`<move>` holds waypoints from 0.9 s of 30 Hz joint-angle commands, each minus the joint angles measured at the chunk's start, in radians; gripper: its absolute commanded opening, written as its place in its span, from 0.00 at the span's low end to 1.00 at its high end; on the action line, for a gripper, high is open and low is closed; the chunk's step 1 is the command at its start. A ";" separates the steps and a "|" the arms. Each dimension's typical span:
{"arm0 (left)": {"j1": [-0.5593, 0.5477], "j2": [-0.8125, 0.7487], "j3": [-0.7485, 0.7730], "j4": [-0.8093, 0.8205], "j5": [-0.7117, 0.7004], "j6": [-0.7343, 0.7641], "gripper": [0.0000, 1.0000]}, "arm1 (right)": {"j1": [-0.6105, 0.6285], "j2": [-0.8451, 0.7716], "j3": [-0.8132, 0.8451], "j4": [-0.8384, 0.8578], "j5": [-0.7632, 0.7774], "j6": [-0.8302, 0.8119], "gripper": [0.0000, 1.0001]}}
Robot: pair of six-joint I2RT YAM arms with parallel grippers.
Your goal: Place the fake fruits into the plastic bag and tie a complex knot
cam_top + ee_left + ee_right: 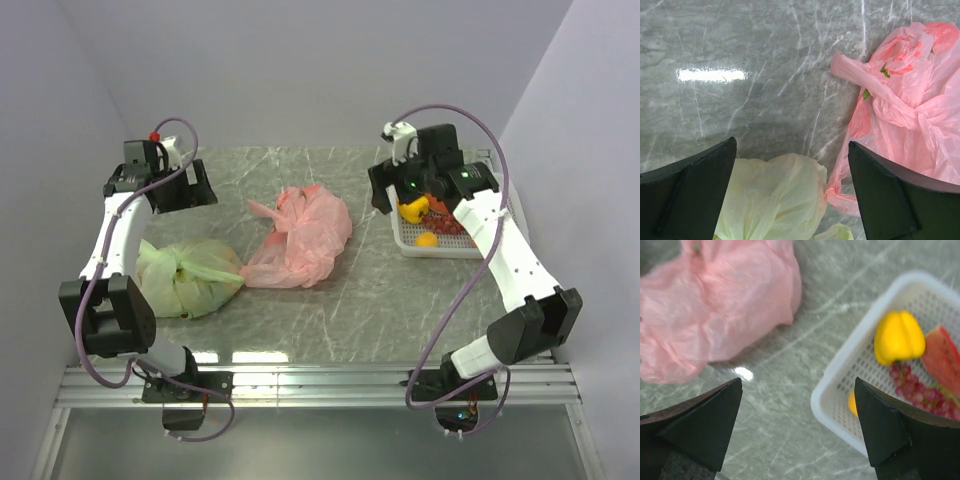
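The salmon-pink plastic bag (300,235) lies crumpled mid-table, also in the left wrist view (910,100) and the right wrist view (715,305). Its handles bunch into a twisted tie that looks like the knot (890,107), with one pointed end sticking left. Red shapes with green leaf bits show through the film. The fake fruits sit in a white basket (840,385): a yellow pepper (897,337), dark red grapes (912,387) and a red slice (940,352). My left gripper (792,145) hangs open left of the bag. My right gripper (797,382) hangs open over the basket's left rim.
A pale green plastic bag (190,275), tied and full, lies left of the pink one and touches it; its top shows between my left fingers (775,200). The white basket (440,252) stands at the table's right edge. Grey walls close in on the left, right and back.
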 commanded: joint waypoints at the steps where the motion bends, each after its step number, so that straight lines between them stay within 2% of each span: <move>1: -0.007 -0.037 -0.013 0.045 0.027 0.044 0.99 | 0.082 0.042 0.139 0.024 0.033 0.008 1.00; 5: -0.068 -0.045 -0.108 0.130 0.069 0.061 0.99 | 0.182 0.119 0.251 0.069 0.061 0.112 1.00; 7: -0.092 -0.046 -0.168 0.198 0.150 0.032 0.99 | 0.231 0.186 0.298 0.078 0.069 0.142 1.00; 12: -0.098 -0.054 -0.263 0.331 0.256 -0.055 0.99 | 0.402 0.367 0.470 0.038 0.130 0.123 0.99; 16: -0.098 -0.097 -0.329 0.433 0.245 -0.109 0.99 | 0.484 0.463 0.481 0.058 0.208 0.131 0.98; 21: -0.096 -0.114 -0.341 0.416 0.213 -0.098 0.99 | 0.563 0.573 0.463 0.069 0.352 0.091 1.00; 22: -0.096 -0.117 -0.344 0.415 0.210 -0.098 0.99 | 0.564 0.590 0.458 0.070 0.416 0.088 1.00; 27: -0.064 -0.154 -0.392 0.431 0.236 -0.114 0.99 | 0.569 0.659 0.454 0.086 0.524 0.061 1.00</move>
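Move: The pink bag's twisted middle lies about 21 cm to the right hand's left, 2 cm ahead and some 21 cm below; from the left hand it is about 24 cm to the right, 1 cm back and 15 cm below. Its loose upper tail is 12 cm right and 8 cm ahead of the left hand, the green bag 12 cm back and 4 cm left of that hand. The fruit crate's middle is 20 cm right and 11 cm ahead of the right hand. Leftward in a quick arc, the right hand leaves the crate side, rising about 5 cm before sinking steeply to over the pink bag, some 24 cm across, turning counter-clockwise and dropping its left side. The left hand shifts about 7 cm right towards the same bag, dipping, then rising slightly, its left side also tilting down. Both grippers stay wide open. ##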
